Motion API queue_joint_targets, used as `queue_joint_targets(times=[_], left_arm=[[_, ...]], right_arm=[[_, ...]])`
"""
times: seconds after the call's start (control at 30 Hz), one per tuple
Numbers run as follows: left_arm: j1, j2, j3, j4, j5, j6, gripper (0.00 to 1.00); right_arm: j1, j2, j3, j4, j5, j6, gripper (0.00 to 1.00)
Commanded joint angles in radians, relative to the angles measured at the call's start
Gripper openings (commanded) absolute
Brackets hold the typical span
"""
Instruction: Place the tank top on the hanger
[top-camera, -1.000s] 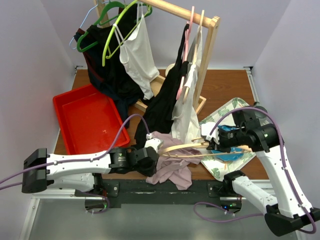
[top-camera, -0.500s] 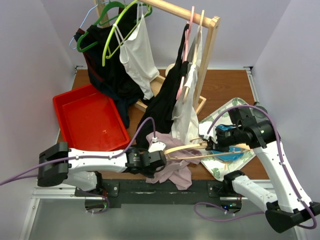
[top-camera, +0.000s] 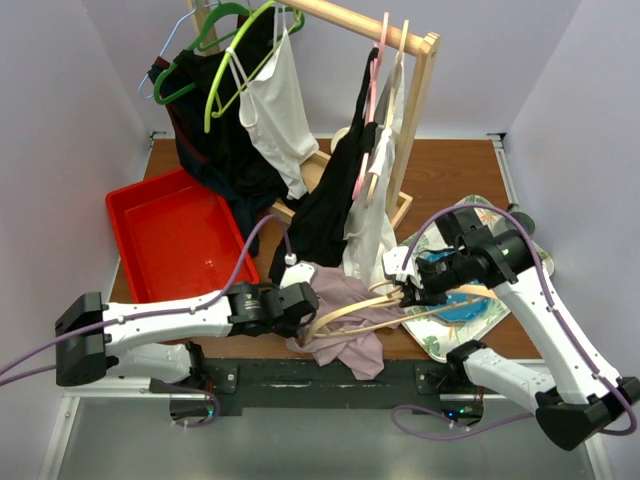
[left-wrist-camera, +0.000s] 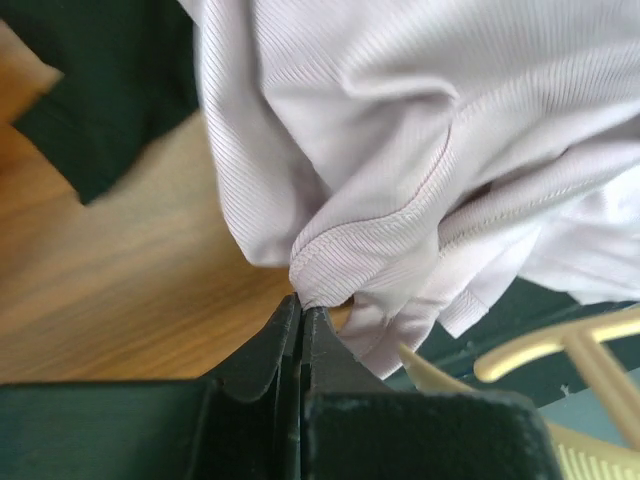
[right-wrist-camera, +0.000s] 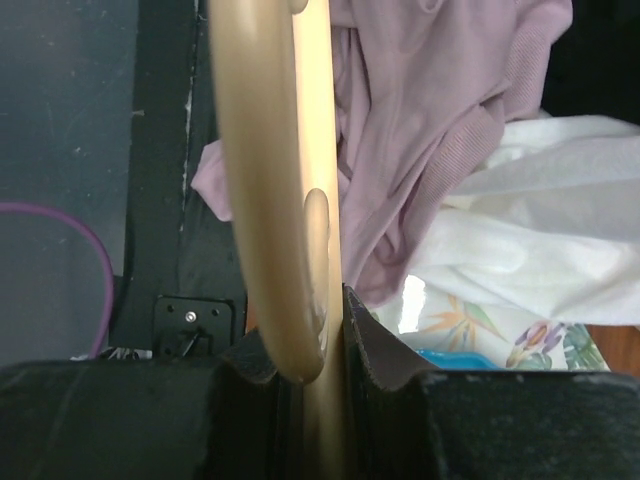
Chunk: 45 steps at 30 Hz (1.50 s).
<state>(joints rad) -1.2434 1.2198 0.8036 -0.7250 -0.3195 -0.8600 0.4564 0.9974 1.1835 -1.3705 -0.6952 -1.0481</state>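
Observation:
The dusty-mauve tank top (top-camera: 345, 325) lies bunched at the table's front edge, partly hanging over it. My left gripper (top-camera: 300, 300) is at its left side. In the left wrist view, the left gripper (left-wrist-camera: 302, 305) is shut, pinching a stitched hem fold of the tank top (left-wrist-camera: 420, 150). The pale wooden hanger (top-camera: 360, 310) lies across the cloth, held near its middle by my right gripper (top-camera: 408, 290). In the right wrist view, the right gripper (right-wrist-camera: 320, 340) is shut on the hanger (right-wrist-camera: 270, 180), with the tank top (right-wrist-camera: 420, 120) beyond it.
A red tray (top-camera: 180, 245) sits at the left. A wooden rack (top-camera: 415, 110) at the back carries black garments (top-camera: 225, 150) and a white tank top (top-camera: 285, 110) on coloured hangers. A leaf-patterned tray (top-camera: 430, 340) lies under the right arm.
My left gripper has closed on the tank top's hem after shifting along its left side. The right gripper has carried the hanger leftward and tilted it over the cloth.

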Motion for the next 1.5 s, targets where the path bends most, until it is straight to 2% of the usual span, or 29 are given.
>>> queue_joint_targets(times=[0.0, 0.2, 0.43, 0.53, 0.8, 1.03, 1.13, 1.17, 1.27, 1.37, 1.47], left_arm=[[0.039, -0.055, 0.029, 0.022, 0.019, 0.045, 0.0], [0.045, -0.071, 0.077, 0.039, 0.097, 0.067, 0.0], [0.061, -0.105, 0.115, 0.047, 0.135, 0.067, 0.0], [0.085, -0.115, 0.147, 0.047, 0.12, 0.067, 0.0], [0.163, -0.197, 0.154, 0.133, 0.191, 0.035, 0.0], [0.219, -0.241, 0.175, 0.219, 0.267, 0.006, 0.05], [0.231, -0.25, 0.192, 0.251, 0.315, 0.024, 0.28], [0.233, -0.249, 0.207, 0.256, 0.35, 0.039, 0.46], [0.237, -0.25, 0.268, 0.228, 0.416, 0.152, 0.7], [0.239, -0.263, 0.372, 0.116, 0.404, 0.329, 0.8], [0.239, -0.307, 0.428, 0.029, 0.372, 0.516, 0.84]], right_arm=[[0.016, 0.017, 0.044, -0.122, -0.038, -0.006, 0.0], [0.016, 0.007, 0.016, 0.085, 0.031, 0.163, 0.0], [0.042, 0.035, -0.044, 0.145, -0.015, 0.186, 0.0], [0.09, 0.032, -0.076, 0.236, 0.005, 0.238, 0.0], [0.142, 0.041, -0.124, 0.477, 0.056, 0.463, 0.0], [0.159, 0.076, -0.15, 0.597, -0.062, 0.543, 0.0], [0.157, 0.072, -0.157, 0.619, -0.113, 0.546, 0.0], [0.157, 0.073, -0.159, 0.619, -0.139, 0.539, 0.0], [0.159, 0.066, -0.154, 0.608, -0.185, 0.508, 0.0], [0.156, 0.055, -0.151, 0.582, -0.245, 0.473, 0.0], [0.153, 0.044, -0.153, 0.559, -0.271, 0.441, 0.0]])
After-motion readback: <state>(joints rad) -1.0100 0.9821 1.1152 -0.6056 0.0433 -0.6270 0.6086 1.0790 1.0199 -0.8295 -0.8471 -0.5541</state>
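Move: The left hand already pinches the left edge of the tank top; the hanger's free end is about 3 cm to its right, 2 cm back and 4 cm above, the red tray some 24 cm left and 14 cm farther out. From the right hand, which holds the hanger, the tank top's middle lies about 9 cm left, level, 17 cm below, the blue plate 11 cm right and 6 cm ahead, and the white shirt's lower part 10 cm ahead, 3 cm left. The left hand lifts the pinched edge of the tank top up past the hanger's free end, rising about 20 cm in all, drifting some 5 cm right and tilting its fingers by roughly 35 degrees to point more to the right, and over the last stretch of the climb it opens wide and lets go of the cloth. Meanwhile the right hand keeps its grip on the hanger and feeds its free end leftward under the lifted edge by about 8 cm, easing slightly forward and dipping some 2 to 3 cm before coming partly back up, its fingers swinging towards level. ##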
